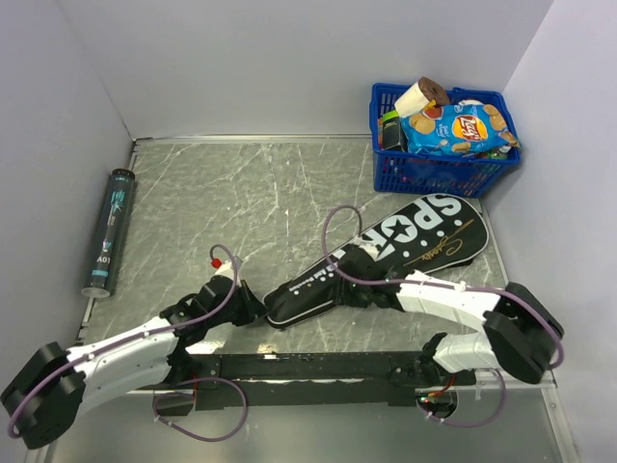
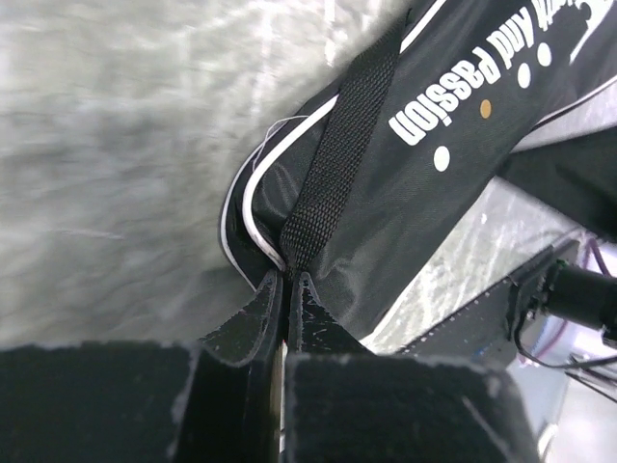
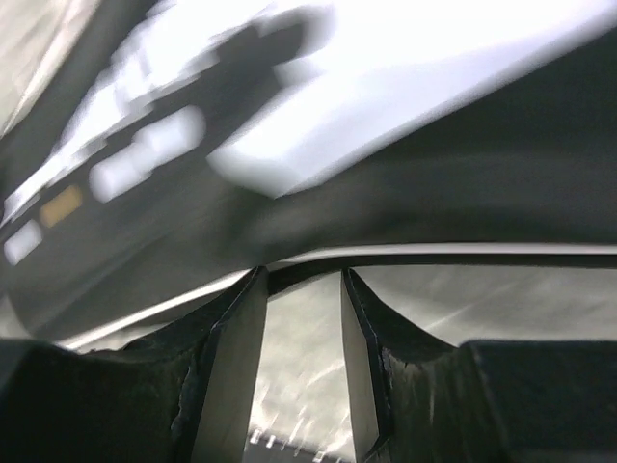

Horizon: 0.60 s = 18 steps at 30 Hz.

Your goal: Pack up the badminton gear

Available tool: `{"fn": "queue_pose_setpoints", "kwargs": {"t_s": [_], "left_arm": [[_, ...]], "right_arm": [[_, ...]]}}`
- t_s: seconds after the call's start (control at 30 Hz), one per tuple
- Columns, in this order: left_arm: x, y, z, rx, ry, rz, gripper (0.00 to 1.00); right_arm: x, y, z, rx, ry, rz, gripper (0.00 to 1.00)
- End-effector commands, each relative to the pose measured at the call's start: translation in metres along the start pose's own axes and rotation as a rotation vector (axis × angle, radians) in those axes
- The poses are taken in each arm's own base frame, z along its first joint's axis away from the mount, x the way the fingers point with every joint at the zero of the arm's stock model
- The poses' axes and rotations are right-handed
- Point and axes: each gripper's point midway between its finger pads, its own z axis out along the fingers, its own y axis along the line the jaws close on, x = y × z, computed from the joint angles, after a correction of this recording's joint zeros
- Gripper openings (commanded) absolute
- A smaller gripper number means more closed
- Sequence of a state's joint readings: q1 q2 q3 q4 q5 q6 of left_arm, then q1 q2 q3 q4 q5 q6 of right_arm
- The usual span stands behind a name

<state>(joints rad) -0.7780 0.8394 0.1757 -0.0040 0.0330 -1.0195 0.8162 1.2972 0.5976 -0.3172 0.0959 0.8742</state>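
The black racket-shaped "SPORT" cover (image 1: pixel 405 246) lies slanted across the middle of the table, its narrow handle end nearest me. At that end my left gripper (image 1: pixel 253 307) is shut on the cover's black webbing strap (image 2: pixel 337 164); the left wrist view shows my left gripper (image 2: pixel 289 278) pinching the strap against the cover (image 2: pixel 434 193). My right gripper (image 1: pixel 359 283) sits at the cover's near long edge. In the right wrist view my right gripper (image 3: pixel 301 275) stands open, its tips against the blurred cover (image 3: pixel 405 203), with bare table showing through the gap. The long black tube (image 1: pixel 108 231) lies by the left wall.
A blue plastic basket (image 1: pixel 424 174) of snack packets stands in the back right corner, close to the cover's wide end. Walls close in the table (image 1: pixel 241 193) on the left, back and right. A black rail (image 1: pixel 308 365) runs between the arm bases.
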Motion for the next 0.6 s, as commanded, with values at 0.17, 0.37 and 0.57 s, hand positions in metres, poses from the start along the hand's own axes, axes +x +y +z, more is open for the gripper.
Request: {"fn": "queue_pose_setpoints", "kwargs": {"t_s": [0.17,0.37,0.57], "left_arm": [[0.022,-0.015,0.009,0.076,0.097,0.034,0.01],[0.022,-0.015,0.01,0.076,0.103,0.056,0.01],[0.023,-0.016,0.009,0.082,0.107,0.069,0.01]], "right_arm": [[0.053,0.079,-0.033,-0.252,0.028,-0.091,0.45],[0.075,0.104,-0.027,-0.255,0.013,-0.118,0.45],[0.088,0.129,-0.011,-0.219,-0.02,-0.096,0.45]]}}
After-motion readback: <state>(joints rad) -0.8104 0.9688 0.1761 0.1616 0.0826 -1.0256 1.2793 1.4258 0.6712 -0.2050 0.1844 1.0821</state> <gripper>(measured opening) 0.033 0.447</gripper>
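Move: The right hand, half open, is low at the bag's near long edge; the narrow end it heads back to lies about 18 cm to its left and 4 cm nearer the robot, at nearly the same height. From this hand the wide end is roughly 38 cm right and 19 cm ahead, the blue basket some 34 cm right and 43 cm ahead. The left hand already pinches the strap at the narrow end, whose middle lies about 4 cm to its right and level with it. The right hand comes away from the bag's near long edge and swings left and back about 10 cm each way, hopping up a couple of centimetres and sinking again, its wrist turning some 15 degrees counter-clockwise, until its still half-open fingers stand just on the robot's side of that edge, near the narrow end and the left gripper. The left hand keeps its pinch on the strap and shifts about 2 cm right with it, at unchanged height, then holds there. ##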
